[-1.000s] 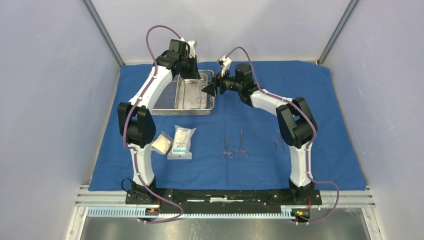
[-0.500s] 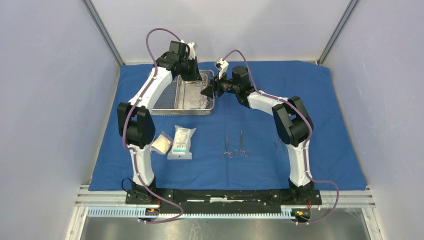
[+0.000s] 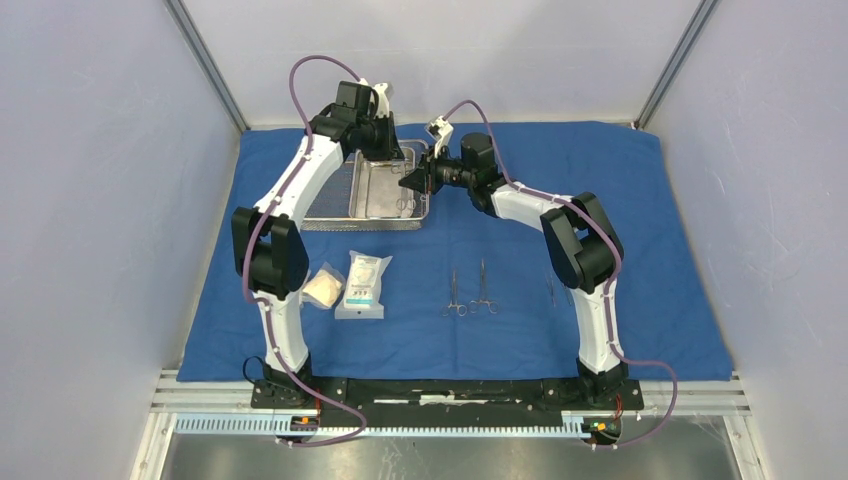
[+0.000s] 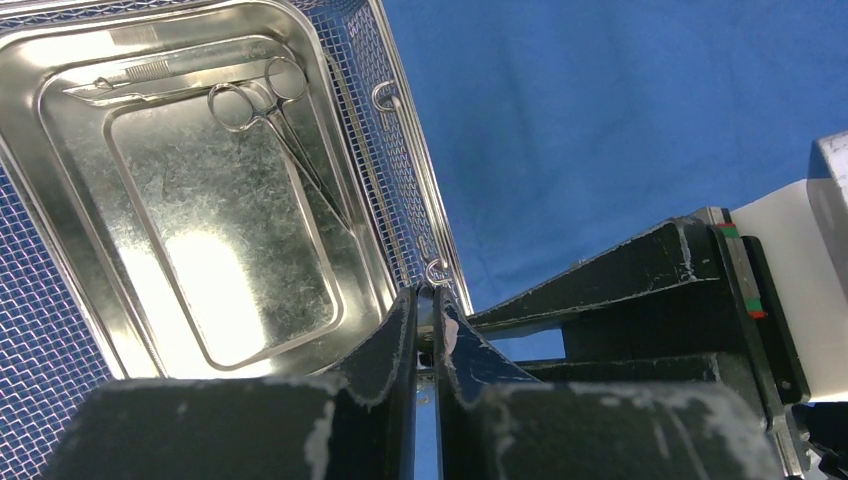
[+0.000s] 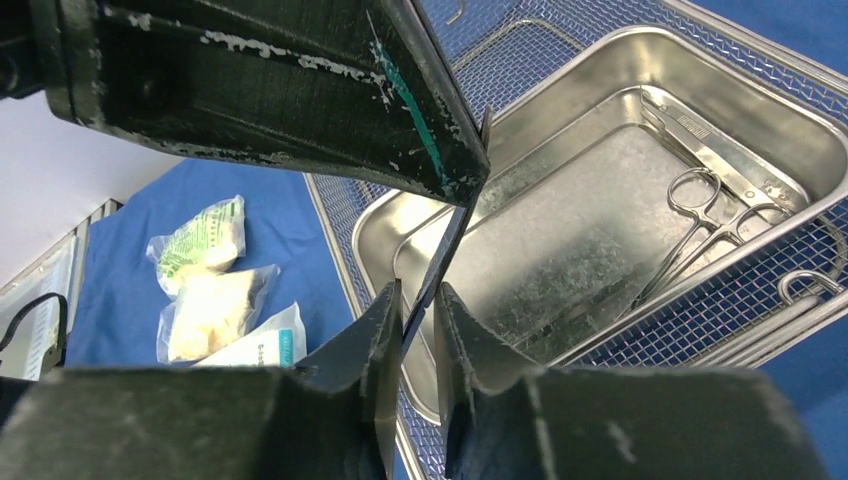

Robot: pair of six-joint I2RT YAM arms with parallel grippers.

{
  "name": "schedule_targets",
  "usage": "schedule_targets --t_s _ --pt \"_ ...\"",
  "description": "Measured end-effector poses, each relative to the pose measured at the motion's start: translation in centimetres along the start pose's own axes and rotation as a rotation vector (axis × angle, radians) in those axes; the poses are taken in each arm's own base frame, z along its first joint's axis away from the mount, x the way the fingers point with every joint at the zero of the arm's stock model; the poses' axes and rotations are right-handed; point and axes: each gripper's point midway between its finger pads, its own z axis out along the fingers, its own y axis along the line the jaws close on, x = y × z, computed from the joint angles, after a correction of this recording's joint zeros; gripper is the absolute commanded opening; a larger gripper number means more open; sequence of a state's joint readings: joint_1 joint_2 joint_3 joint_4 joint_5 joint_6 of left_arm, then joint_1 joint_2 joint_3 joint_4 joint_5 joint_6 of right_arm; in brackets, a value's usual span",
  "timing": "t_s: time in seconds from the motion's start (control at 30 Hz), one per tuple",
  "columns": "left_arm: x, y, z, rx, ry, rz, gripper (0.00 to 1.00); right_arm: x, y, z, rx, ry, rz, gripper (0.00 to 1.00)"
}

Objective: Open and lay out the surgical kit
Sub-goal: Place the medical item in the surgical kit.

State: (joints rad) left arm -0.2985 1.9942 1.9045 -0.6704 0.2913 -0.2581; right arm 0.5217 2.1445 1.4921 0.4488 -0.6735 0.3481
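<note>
The surgical kit lies open on its blue cloth (image 3: pixel 600 170). A steel pan (image 3: pixel 385 192) sits in the wire-mesh basket (image 3: pixel 335 190) at the back. Above the pan's right end, my left gripper (image 3: pixel 393 150) is shut on a slim flat steel instrument (image 5: pixel 447 245). My right gripper (image 5: pixel 415 305) faces it with the instrument's lower end between its jaws, which stand narrowly apart. A gap shows beside the blade. Scissor-like forceps (image 5: pixel 700 220) and another flat tool (image 4: pixel 150 72) lie in the pan (image 4: pixel 200 210).
Two pairs of slim steel instruments lie on the cloth, one in the middle (image 3: pixel 468 292) and one under the right arm (image 3: pixel 555 285). White and green packets (image 3: pixel 360 285) (image 3: pixel 323 287) rest at the front left. Grey walls stand close on both sides.
My right gripper has moved left over the pan's edge towards the left gripper, and its jaws have narrowed around the instrument. The left gripper has held its grip and barely moved.
</note>
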Motion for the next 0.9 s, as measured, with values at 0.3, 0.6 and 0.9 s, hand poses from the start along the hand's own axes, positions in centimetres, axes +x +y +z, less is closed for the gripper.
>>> schedule_targets --t_s 0.3,0.6,0.9 --pt "0.1 0.0 -0.1 0.000 -0.001 0.000 0.03 0.2 -1.1 -0.2 0.035 -0.007 0.056 0.00" --pt "-0.1 0.0 -0.2 0.001 -0.007 0.007 0.55 0.2 -0.9 -0.1 0.032 -0.005 0.066 0.00" --pt "-2.9 -0.6 -4.5 0.056 -0.105 0.058 0.83 0.3 0.3 -1.6 0.021 -0.001 0.106 0.00"
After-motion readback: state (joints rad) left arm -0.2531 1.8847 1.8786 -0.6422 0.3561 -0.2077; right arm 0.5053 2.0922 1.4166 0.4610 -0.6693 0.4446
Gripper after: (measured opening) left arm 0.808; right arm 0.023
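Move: The medical item, a slim ringed clamp, is already in the left fingers near its tip and runs down between the right hand's part-open fingers. Its middle is about 1 cm left and 1 cm below the right hand, and some 4 cm back, 1 cm right and 5 cm below the left. From the right hand, the inner tray's middle lies some 6 cm ahead, 6 cm left and 13 cm below; the remaining scissors are roughly 10 cm ahead, 4 cm left and as low. Nudging about 1 cm forward and slightly right, the right fingers close fully and pinch the clamp's shaft while the left holds it still. The left fingers then open wide, letting go of the tip, and that hand climbs about 5 cm, drifting some 2 cm left. Keeping its pinch, the right hand starts easing back and to the right, by 1 to 2 cm. ##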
